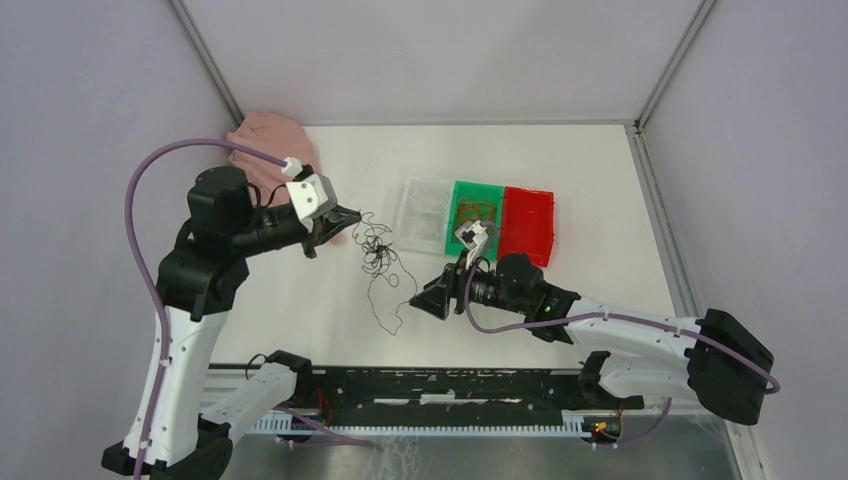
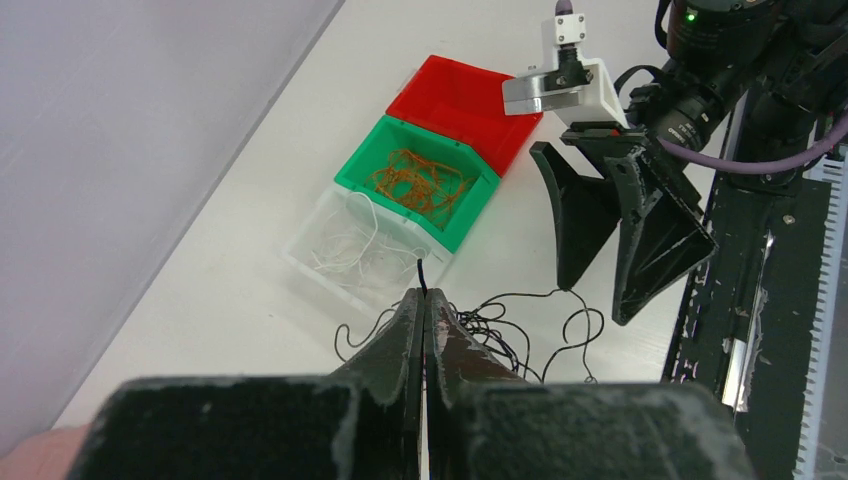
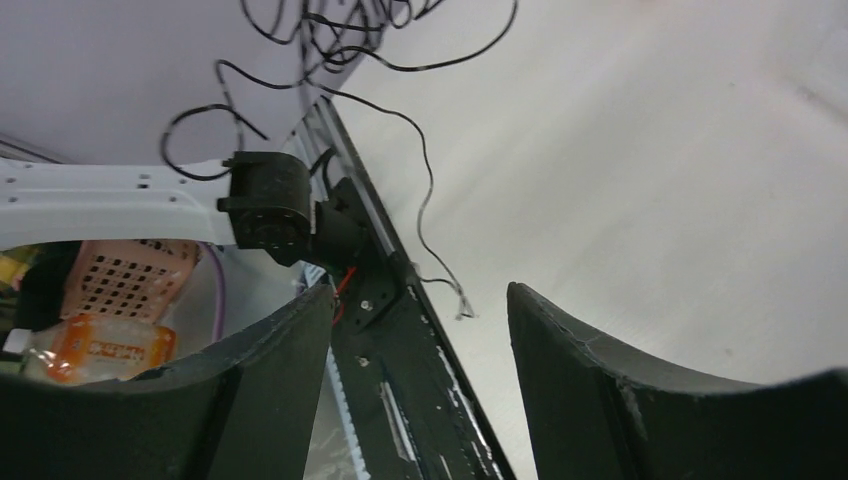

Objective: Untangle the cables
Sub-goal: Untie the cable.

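Note:
The cables here are a loose tangle of thin black wire (image 1: 377, 252) hanging from my left gripper (image 1: 352, 215), which is shut on one strand. In the left wrist view a short black end (image 2: 420, 272) pokes out past the closed tips of the left gripper (image 2: 423, 296), and the rest of the tangle (image 2: 520, 335) droops below. A long strand (image 1: 388, 312) hangs down above the table. My right gripper (image 1: 420, 300) hovers open beside that strand's lower end. From the right wrist, its fingers (image 3: 560, 345) stand wide apart, nothing between them, and the strand's tip (image 3: 460, 310) lies ahead.
Three small bins stand in a row behind the right arm: a clear one (image 1: 425, 212) with whitish wires, a green one (image 1: 474, 212) with orange wires, and a red one (image 1: 527, 225). A pink cloth (image 1: 270, 140) lies at the back left. The black base rail (image 1: 440, 385) runs along the near edge.

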Action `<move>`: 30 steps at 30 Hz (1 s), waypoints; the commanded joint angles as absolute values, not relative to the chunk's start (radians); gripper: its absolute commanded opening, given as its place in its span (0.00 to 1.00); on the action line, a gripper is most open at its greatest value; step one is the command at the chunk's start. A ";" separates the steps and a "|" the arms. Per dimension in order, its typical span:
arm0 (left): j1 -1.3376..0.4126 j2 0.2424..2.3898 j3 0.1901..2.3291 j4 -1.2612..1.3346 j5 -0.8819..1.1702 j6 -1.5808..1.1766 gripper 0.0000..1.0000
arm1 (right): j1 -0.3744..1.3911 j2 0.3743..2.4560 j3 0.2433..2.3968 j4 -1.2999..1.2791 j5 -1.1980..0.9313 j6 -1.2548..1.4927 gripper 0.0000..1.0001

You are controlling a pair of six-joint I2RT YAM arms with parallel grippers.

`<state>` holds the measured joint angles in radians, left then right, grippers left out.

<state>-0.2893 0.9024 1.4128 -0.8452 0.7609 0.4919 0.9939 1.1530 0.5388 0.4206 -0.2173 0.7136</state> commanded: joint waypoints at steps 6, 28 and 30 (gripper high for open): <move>-0.290 0.898 1.449 -0.783 0.767 0.467 0.03 | 1.030 1.192 0.603 0.574 -0.275 0.767 0.70; -0.289 0.794 1.197 -0.874 0.647 0.642 0.52 | 1.031 1.057 0.960 -0.099 -0.148 0.323 0.01; -0.289 0.773 1.142 -0.894 0.628 0.680 0.72 | 1.029 1.074 1.033 -0.153 -0.181 0.280 0.01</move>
<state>-0.2893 0.8051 1.2278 -0.8471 0.6888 0.5716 1.0260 1.0794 0.8928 -0.0048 -0.1715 0.4229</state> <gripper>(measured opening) 0.571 0.014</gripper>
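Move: The black cable's tangle hangs from the left hand's closed fingertips, about 12 cm below that hand, 5 cm to its right and level with it forward. From the open right hand the tangle is roughly 9 cm to the left, 4 cm ahead and 8 cm up, while its trailing strand passes only about 3 cm to the left and 2 cm up, level forward. The clear tray is some 28 cm straight ahead of the right hand, the green tray equally far out and 10 cm right, both about 16 cm below. The black cable is passed across: the right hand eases about 2.5 cm left and as much up, dipping back slightly before returning forward, and closes to pinch a strand. It then climbs some 6 cm more, drifting 3 cm back right as its fingers tip up about 15 degrees. The left hand keeps holding almost still until late, then opens, lets go and sinks about 5 cm. ##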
